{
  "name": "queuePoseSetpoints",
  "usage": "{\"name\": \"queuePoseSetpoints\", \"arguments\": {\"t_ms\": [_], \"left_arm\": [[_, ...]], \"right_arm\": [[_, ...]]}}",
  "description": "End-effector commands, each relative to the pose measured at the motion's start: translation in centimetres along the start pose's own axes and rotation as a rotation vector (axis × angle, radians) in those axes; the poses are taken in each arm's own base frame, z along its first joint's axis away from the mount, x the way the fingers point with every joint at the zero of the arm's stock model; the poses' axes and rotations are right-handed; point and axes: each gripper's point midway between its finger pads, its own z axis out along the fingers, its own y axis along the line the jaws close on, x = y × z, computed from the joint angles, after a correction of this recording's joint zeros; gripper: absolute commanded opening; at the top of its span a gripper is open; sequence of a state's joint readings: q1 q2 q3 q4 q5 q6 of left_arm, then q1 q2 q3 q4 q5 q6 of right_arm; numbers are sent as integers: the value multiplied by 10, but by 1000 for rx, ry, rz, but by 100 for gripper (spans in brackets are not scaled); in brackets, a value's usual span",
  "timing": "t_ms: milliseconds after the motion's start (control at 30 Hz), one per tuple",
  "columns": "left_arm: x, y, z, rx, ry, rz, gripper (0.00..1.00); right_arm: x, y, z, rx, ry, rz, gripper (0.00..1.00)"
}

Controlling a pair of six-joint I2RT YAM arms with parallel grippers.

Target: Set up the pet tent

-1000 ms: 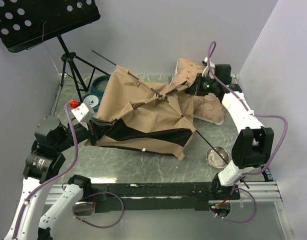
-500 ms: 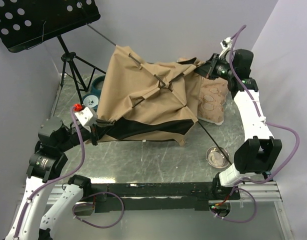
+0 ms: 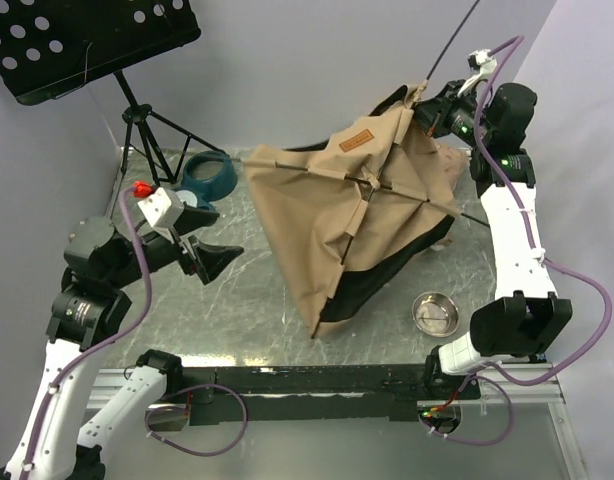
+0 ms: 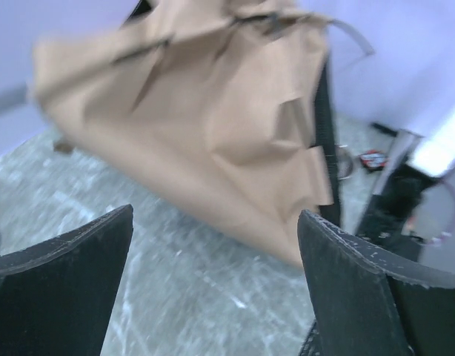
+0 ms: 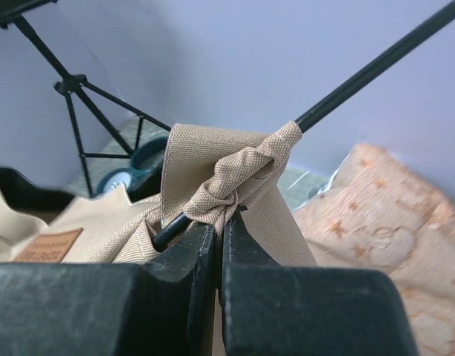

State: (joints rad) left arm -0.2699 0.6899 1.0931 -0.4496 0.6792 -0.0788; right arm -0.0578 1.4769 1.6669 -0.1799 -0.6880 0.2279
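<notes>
The pet tent (image 3: pixel 357 205) is a tan fabric shell with a black base panel, thin black poles and a small brown label patch (image 3: pixel 355 141). It hangs lifted at the back right, its lower corner near the table's middle. My right gripper (image 3: pixel 427 108) is shut on the tent's fabric loop (image 5: pixel 235 178) where a black pole (image 5: pixel 376 63) passes through. My left gripper (image 3: pixel 209 245) stands open at the left, apart from the tent (image 4: pixel 213 119), with nothing between its fingers (image 4: pixel 361 297).
A music stand (image 3: pixel 87 40) on a tripod stands at the back left. A blue pet bowl (image 3: pixel 209 177) sits behind the left gripper. A small metal dish (image 3: pixel 436 313) lies at the front right. A beige cushion (image 5: pixel 390 215) lies under the right gripper.
My left gripper has let go of the tent and opened. The right gripper has raised its corner up and back, swinging the tent to the right and off the table's left.
</notes>
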Motion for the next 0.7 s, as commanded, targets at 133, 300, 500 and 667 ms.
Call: {"name": "queuePoseSetpoints", "arguments": {"t_ms": [133, 300, 500, 667], "left_arm": [[-58, -43, 7, 288, -35, 0, 92], [-100, -49, 18, 375, -90, -50, 91], [-160, -46, 32, 417, -204, -94, 91], [-200, -34, 47, 406, -287, -81, 90]], "right_arm": [[-105, 50, -36, -12, -248, -373, 0], [-96, 81, -45, -128, -241, -580, 0], [-50, 127, -48, -242, -257, -830, 0], [-53, 149, -58, -258, -308, -883, 0]]}}
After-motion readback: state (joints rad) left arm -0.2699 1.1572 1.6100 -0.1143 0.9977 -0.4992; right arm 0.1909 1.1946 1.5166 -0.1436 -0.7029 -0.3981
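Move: My right hand holds the raised tent's top corner; the leather label lies about 13 cm left of that hand, 4 cm back and 4 cm lower. The tent's left corner is some 19 cm ahead of my open left hand, 4 cm to the right and roughly level; from that same hand the label is about 22 cm ahead and 25 cm right, and the pole crossing 16 cm ahead and 27 cm right. I keep my right fingers shut on the tent's top corner and its pole, lift a little, then draw it back about 10 cm and left towards my left hand, tipping the wrist up and rolling its left side down. Meanwhile I raise my left hand some 15 cm and slightly left, fingers still wide open, turning them about 20 degrees clockwise towards the label side, not yet touching the tent. ##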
